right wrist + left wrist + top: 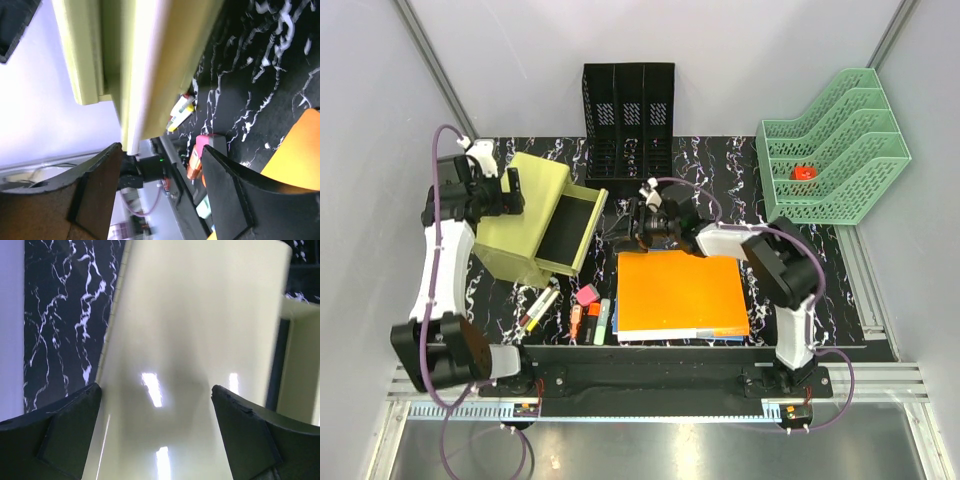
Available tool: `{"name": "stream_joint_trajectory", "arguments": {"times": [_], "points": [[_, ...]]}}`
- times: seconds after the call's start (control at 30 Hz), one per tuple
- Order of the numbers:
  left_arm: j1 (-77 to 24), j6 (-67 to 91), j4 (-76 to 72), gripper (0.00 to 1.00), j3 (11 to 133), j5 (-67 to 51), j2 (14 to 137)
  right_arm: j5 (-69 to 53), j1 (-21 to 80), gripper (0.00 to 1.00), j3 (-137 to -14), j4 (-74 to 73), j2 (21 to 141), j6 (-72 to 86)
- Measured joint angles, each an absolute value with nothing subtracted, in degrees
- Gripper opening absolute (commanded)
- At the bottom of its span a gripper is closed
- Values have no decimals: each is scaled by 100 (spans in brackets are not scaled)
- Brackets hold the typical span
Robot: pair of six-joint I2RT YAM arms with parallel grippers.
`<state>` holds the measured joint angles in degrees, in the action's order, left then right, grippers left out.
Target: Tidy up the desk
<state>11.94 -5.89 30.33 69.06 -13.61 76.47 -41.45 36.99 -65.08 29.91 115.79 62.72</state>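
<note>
The desk [720, 170] is a black top with white veins. On its left stands a pale yellow-green drawer box [525, 215], its drawer [570, 232] pulled out toward the middle. My left gripper [517, 193] is at the box's back left end. In the left wrist view the gripper [155, 388] is open wide, and the box top [200, 315] fills the space between the fingers. My right gripper [628, 232] hangs just right of the drawer front. In the right wrist view it [162, 149] is open with nothing between the fingers, and the drawer front [150, 65] lies just beyond them.
An orange folder [680, 295] lies at centre front. Markers [540, 308], a pink eraser [586, 295] and highlighters [592, 322] lie between box and folder. A black mesh file holder [628, 120] stands at the back. A green tiered tray [835, 145] at back right holds a red object [804, 172].
</note>
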Motion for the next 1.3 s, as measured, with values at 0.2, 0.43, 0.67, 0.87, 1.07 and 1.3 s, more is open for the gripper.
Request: {"name": "stream_joint_trajectory", "arguments": {"times": [0.2, 0.43, 0.67, 0.87, 1.07, 1.3], "points": [[720, -617, 4115, 96, 6936, -1455, 6698, -3785, 3684, 74, -6657, 1538, 10549, 5070], [458, -676, 4917, 96, 6969, -1758, 6040, -3492, 3680, 73, -6519, 893, 10112, 4552], [279, -729, 5406, 95, 6737, -2137, 5732, -3391, 3680, 73, -6517, 604, 10110, 4348], [-75, -554, 5426, 92, 6661, -2434, 6270, -3358, 3680, 72, -6311, 613, 9970, 4333], [-176, -604, 5621, 90, 6648, -2471, 6377, -3347, 3680, 72, -6136, 582, 9769, 4324], [-174, -906, 6257, 90, 6624, -2460, 5457, -3343, 3680, 72, -6136, 548, 9653, 4233]]}}
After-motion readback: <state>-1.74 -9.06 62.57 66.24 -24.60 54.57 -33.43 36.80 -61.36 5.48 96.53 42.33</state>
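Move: Below and well behind the wide-open left hand lie the pens: about 20 cm back, 10 cm to its right and 20 cm down. The green cabinet is right under it, its middle some 6 cm to the right and 2 cm back; the open drawer sits 16 cm right, 3 cm back. From the right hand, the drawer lies about 10 cm left and level front to back, the pink eraser 9 cm left and 11 cm back. Leaving the cabinet top, the left hand travels some 17 cm back and 12 cm right towards the pens, first rising about 4 cm, then dipping, and lifting slightly while drawing back at the end; its wrist turns about 25 degrees clockwise and tips down, fingers staying wide open. The right hand, already free and open, backs off from the drawer 5 cm to the right and 4 cm up, its fingertips tilting down. ##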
